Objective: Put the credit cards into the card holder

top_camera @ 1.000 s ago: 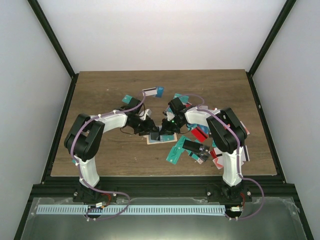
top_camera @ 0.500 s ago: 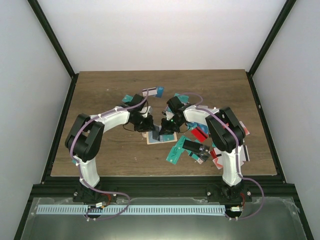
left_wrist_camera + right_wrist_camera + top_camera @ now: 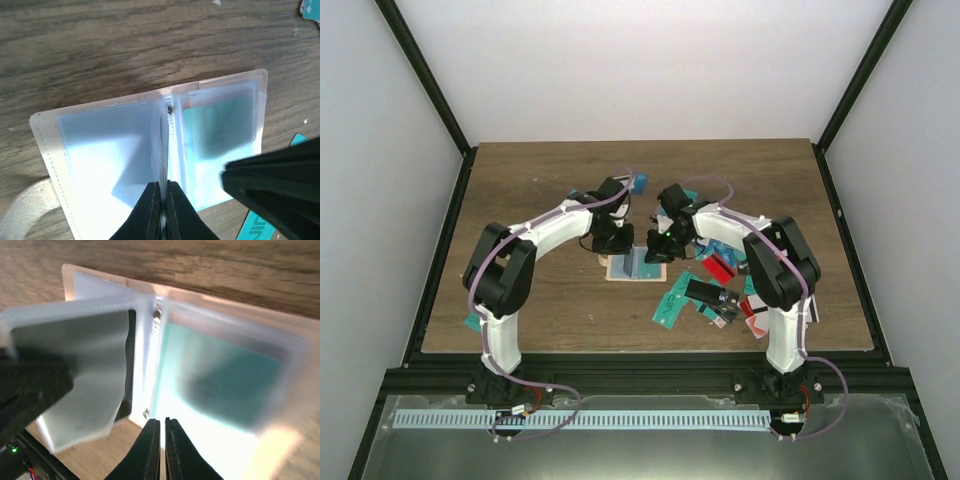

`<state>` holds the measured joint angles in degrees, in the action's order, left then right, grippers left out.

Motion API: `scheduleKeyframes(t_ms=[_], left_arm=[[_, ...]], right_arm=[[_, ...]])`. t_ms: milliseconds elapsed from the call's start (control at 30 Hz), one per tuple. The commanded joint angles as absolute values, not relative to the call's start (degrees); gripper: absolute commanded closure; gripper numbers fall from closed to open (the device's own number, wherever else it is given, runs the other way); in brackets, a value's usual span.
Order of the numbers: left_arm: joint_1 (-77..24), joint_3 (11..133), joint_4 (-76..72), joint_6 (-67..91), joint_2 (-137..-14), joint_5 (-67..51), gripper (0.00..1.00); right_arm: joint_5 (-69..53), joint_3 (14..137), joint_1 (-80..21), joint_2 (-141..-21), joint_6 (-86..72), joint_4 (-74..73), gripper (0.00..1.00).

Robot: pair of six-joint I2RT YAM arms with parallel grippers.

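The tan card holder (image 3: 627,267) lies open on the wood, its clear sleeves facing up (image 3: 100,150). A teal credit card (image 3: 220,125) sits inside its right-hand sleeve (image 3: 220,370). My left gripper (image 3: 163,200) is shut on a thin clear sleeve page (image 3: 161,150) standing up at the spine; in the right wrist view that lifted page (image 3: 80,365) looks grey. My right gripper (image 3: 162,440) is just starting to open, its tips at the near edge of the teal card's sleeve; whether they pinch it I cannot tell. Both grippers meet over the holder, the left gripper (image 3: 613,240) and the right gripper (image 3: 658,247).
Several loose credit cards lie right of the holder: a teal one (image 3: 673,305), a red one (image 3: 720,265), a black one (image 3: 705,292). More cards lie behind the grippers (image 3: 640,182). A pale strap (image 3: 25,210) curls at the holder's left edge.
The left gripper has closed on the sleeve page at the spine. Both grippers have shifted slightly away from the bases, and the holder sits a little farther back and left.
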<state>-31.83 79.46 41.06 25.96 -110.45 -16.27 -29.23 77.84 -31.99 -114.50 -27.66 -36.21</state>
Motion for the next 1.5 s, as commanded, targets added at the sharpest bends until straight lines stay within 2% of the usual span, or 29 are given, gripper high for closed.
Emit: scheduleKeyframes(t_ms=[0,167,333,567,767,900,1067,1167,1300,1467], left_arm=[[-32.1,85.3,49.9,21.4,-113.0,-10.1,0.96],[-32.5,91.9,56.3,18.4,-116.8,-5.4,0.96],[-32.8,95.6,58.6,18.2,-119.5,-4.8,0.96],[-35.1,101.3,61.1,20.6,-123.5,-3.4,0.96],[-36.9,104.8,61.5,23.4,-126.3,-3.4,0.95],[-38.5,105.5,60.5,25.4,-127.4,-6.2,0.84],[-40.6,104.1,55.4,27.9,-125.7,-19.6,0.62],[-40.6,102.5,50.6,29.1,-122.4,-27.0,0.57],[-38.5,99.7,47.5,29.6,-115.8,-30.9,0.52],[-32.0,93.1,49.2,26.8,-109.9,-22.8,0.54]], right_arm=[[-26.3,75.9,-29.6,-106.7,-27.4,-38.7,0.92],[-25.5,70.8,-27.2,-104.9,-29.3,-35.7,0.90],[-26.4,71.3,-27.2,-109.2,-30.9,-32.6,0.90],[-20.1,72.7,-27.2,-113.5,-31.7,-34.2,0.92],[-26.7,70.4,-27.2,-114.4,-31.8,-29.5,0.92],[-28.0,69.6,-27.1,-114.3,-32.1,-28.2,0.92],[-28.0,68.2,-25.6,-112.5,-32.3,-28.2,0.93],[-28.9,66.9,-24.1,-111.1,-32.5,-27.5,0.93],[-29.8,67.0,-23.3,-110.3,-31.9,-27.7,0.93],[-31.1,66.6,-23.3,-108.3,-32.2,-27.2,0.93]])
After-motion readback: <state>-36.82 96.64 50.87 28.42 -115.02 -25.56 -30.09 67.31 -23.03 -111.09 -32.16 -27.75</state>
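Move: The left hand pinches an upright clear page over the card holder's spine; the holder's middle is about 2 cm to its right, 1 cm back and 5 cm below, and loose teal cards lie some 10 cm right and 10 cm back. From the right hand, the holder's middle is roughly 3 cm left, 1 cm ahead and 3 cm below; the teal cards are about 5 cm right and 9 cm back, a red card 15 cm right and 2 cm back. The left hand first carries its pinched page forward a couple of centimetres, its left side rolling up some 15 degrees, then opens to about half, lets the page go and sweeps about 7 cm right and somewhat back over the holder's right half, rolling the other way and finally rising clear. Meanwhile the right hand, fingers staying nearly shut, lifts 3 to 4 cm while moving right out of the way, sinks again close to the table by the holder's right edge, and later edges farther right, ending about 6 cm right of where it began and turned slightly clockwise. ##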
